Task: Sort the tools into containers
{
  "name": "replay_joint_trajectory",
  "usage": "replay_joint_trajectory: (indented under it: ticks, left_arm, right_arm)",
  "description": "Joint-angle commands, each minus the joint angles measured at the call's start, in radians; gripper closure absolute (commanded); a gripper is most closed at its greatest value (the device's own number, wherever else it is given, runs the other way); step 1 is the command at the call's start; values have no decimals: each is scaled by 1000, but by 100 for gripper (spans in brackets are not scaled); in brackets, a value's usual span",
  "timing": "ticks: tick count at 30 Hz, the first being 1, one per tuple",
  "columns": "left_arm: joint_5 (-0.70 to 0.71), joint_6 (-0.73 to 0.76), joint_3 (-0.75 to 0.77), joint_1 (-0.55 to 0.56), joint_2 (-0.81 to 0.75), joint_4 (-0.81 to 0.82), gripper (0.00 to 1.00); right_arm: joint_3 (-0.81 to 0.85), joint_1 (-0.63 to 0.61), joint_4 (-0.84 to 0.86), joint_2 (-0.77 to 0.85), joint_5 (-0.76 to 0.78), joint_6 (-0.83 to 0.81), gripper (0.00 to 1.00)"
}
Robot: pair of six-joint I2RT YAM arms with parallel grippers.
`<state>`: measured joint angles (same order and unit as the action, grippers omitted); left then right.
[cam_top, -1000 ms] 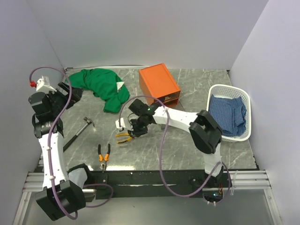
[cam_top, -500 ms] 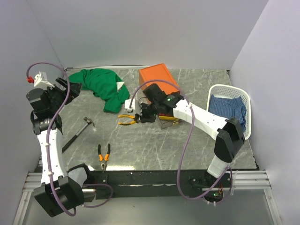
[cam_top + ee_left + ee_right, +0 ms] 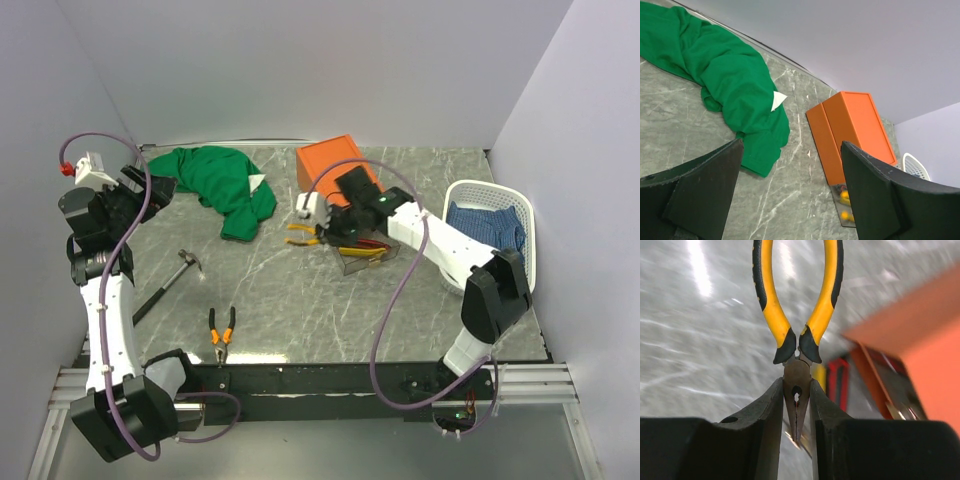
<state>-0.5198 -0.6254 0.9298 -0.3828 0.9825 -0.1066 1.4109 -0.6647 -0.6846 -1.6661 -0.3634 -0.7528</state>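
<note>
My right gripper (image 3: 325,228) is shut on the metal head of the yellow-handled pliers (image 3: 300,233), held just left of the open clear drawer (image 3: 362,258) of the orange box (image 3: 338,175). In the right wrist view the pliers (image 3: 797,300) point away from the gripper (image 3: 796,405), with a red-black knife (image 3: 840,380) in the drawer below. A black-handled hammer (image 3: 170,280) and orange-black pliers (image 3: 220,335) lie on the table at the left. My left gripper (image 3: 140,190) is open and empty, raised at the far left; its wrist view shows the box (image 3: 850,125).
A green cloth (image 3: 215,185) lies at the back left, also in the left wrist view (image 3: 715,75). A white basket (image 3: 460,195) with a blue cloth stands at the right edge. White walls close in the table on three sides.
My right gripper has carried the yellow-handled pliers from the middle of the table back and right, up to the open drawer. The left arm has barely moved.
</note>
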Motion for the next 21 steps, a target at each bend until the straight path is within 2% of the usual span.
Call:
replay_joint_trajectory:
  ticks: [1,10,18,19,20,21]
  left_arm:
    - [-11,-8,27,4,8,58,15]
    - [-5,3,23,5,15,53,15]
    - [1,15,32,4,18,41,15]
    - [-3,13,33,4,18,41,15]
    - [-3,12,32,4,19,44,15]
    - [-5,10,32,4,21,44,15]
  right_arm:
    - [-16,112,-4,84,47,-91,100]
    - [-121,247,-1,86,110,-244,100]
    - [-112,303,7,23,141,-224,100]
    - [-112,304,5,22,147,-212,97]
    - [-109,304,2,16,155,-203,89]
    - [-110,304,-6,20,149,-189,67]
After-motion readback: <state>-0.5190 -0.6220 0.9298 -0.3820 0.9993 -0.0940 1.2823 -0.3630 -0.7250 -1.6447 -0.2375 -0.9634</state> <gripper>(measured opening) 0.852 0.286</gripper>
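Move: My right hand already grips the pliers by their jaws, handles trailing off to its left. The open drawer I'm taking them to has its middle about 9 cm to the right, 4 cm ahead and some 9 cm below that hand; the two utility knives lie in it near that same spot. The orange box stands about 15 cm ahead and 6 cm to the right. From my idle left hand the drawer is roughly 44 cm right, level with it, some 25 cm lower. I swing the pliers quickly to the right, about 14 cm, and some 5 cm forward, bringing them in over the open drawer and its knives. Partway across I start sinking about 4 cm as well, easing to a near stop while my wrist turns a little clockwise and dips its left side some 15 degrees. My fingers keep their pinch on the jaws. ##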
